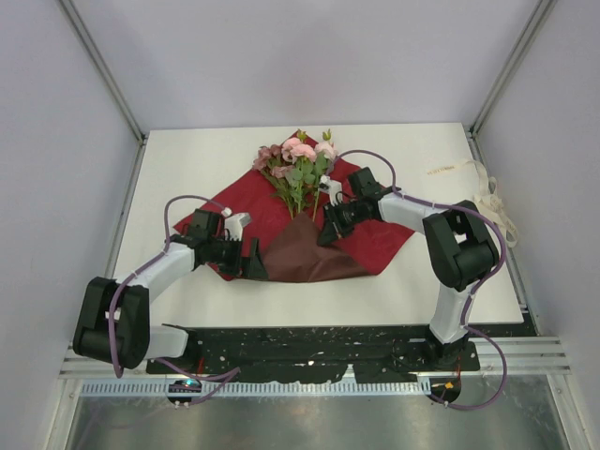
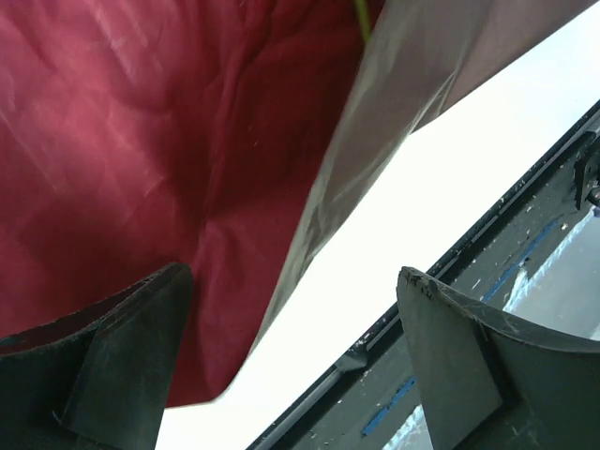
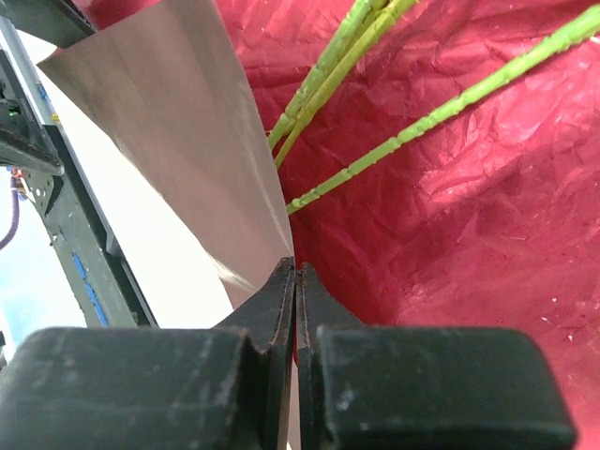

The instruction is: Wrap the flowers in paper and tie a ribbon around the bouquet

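The dark maroon paper (image 1: 375, 234) lies spread on the table with the flowers (image 1: 300, 159) on it, pink blooms toward the far side. Its near part is folded over as a brownish flap (image 1: 309, 258). My right gripper (image 1: 328, 230) is shut on the flap's edge; in the right wrist view its jaws (image 3: 295, 267) pinch the sheet where the pale underside (image 3: 178, 122) meets the red face (image 3: 450, 187), near the green stems (image 3: 422, 122). My left gripper (image 1: 251, 261) stands open at the flap's left end, with the paper (image 2: 122, 141) beside it and nothing between its fingers (image 2: 292, 275). The cream ribbon (image 1: 487, 202) lies at the table's right edge.
The white tabletop (image 1: 187, 159) is bounded by grey enclosure walls and metal frame posts. A black rail (image 1: 309, 342) with the arm bases runs along the near edge, and shows in the left wrist view as a black rail (image 2: 487, 253) just past the paper's corner.
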{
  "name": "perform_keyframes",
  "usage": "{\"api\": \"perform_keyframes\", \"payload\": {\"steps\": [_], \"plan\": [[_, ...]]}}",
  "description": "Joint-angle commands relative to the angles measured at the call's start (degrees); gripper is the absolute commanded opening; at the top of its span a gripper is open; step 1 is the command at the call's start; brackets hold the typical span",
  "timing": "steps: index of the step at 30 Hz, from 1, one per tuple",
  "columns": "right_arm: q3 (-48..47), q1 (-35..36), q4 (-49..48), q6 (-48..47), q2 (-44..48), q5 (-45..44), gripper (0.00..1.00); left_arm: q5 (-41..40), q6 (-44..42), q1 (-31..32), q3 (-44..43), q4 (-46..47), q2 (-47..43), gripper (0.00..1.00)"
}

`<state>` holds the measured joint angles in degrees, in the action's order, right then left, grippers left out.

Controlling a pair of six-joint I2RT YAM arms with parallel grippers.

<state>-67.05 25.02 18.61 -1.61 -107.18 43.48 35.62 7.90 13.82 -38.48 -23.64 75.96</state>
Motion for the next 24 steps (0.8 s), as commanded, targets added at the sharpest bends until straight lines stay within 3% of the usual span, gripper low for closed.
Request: {"api": "perform_keyframes", "payload": {"steps": [1,5,12,18,21,24], "plan": [[1.3,-0.1,-0.5,-0.5,3.7,-0.4,0.06,2.9,5.6,-1.2,3.5,7.3,-1.2,0.94],[1.8,-0.1,-1.4,0.7,4.0,-0.8,0.06,4.5,6.5,-2.0,1.9,4.8,4.2,0.81],[1.7,0.0,-2.3,1.3,4.1,-0.9,0.06,6.1,2.6,-10.6,-1.7,-7.9,7.3,0.37],[-0.4,0.3,-1.9,0.5,2.6,-0.9,0.06,4.8,3.7,-11.4,-2.1,-5.9,10.3,0.10],[-1.3,0.5,-1.3,-0.5,1.2,-1.7,0.06,3.2,2.6,-11.5,-2.7,-6.8,11.3,0.01],[-2.4,1.1,-0.9,-0.9,-0.2,-1.9,0.06,4.5,1.5,-11.6,-2.9,-7.8,10.2,0.00]]}}
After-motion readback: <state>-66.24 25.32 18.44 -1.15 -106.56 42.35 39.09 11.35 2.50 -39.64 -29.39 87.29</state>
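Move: The folded-over paper's near-left fold, the left hand's target, lies level fore-and-aft with its open fingers, some 3 cm to its left and 4 cm below. From that hand the stem ends are about 14 cm ahead and 12 cm right, and the brown flap's middle is about 2 cm ahead and 16 cm right. The right hand already grips the flap's edge. The fold end lies roughly 21 cm left of it and 10 cm back; the stem ends are 6 cm ahead and 5 cm left. Pinching the near-left fold of the paper, the left fingers close from wide open to shut after the hand dips, then slides left along the near edge, ending about 4 cm left and 3 cm lower. The wrist turns some 15 degrees counter-clockwise as it tilts. The right hand stays shut on the flap's edge, nearly still. ##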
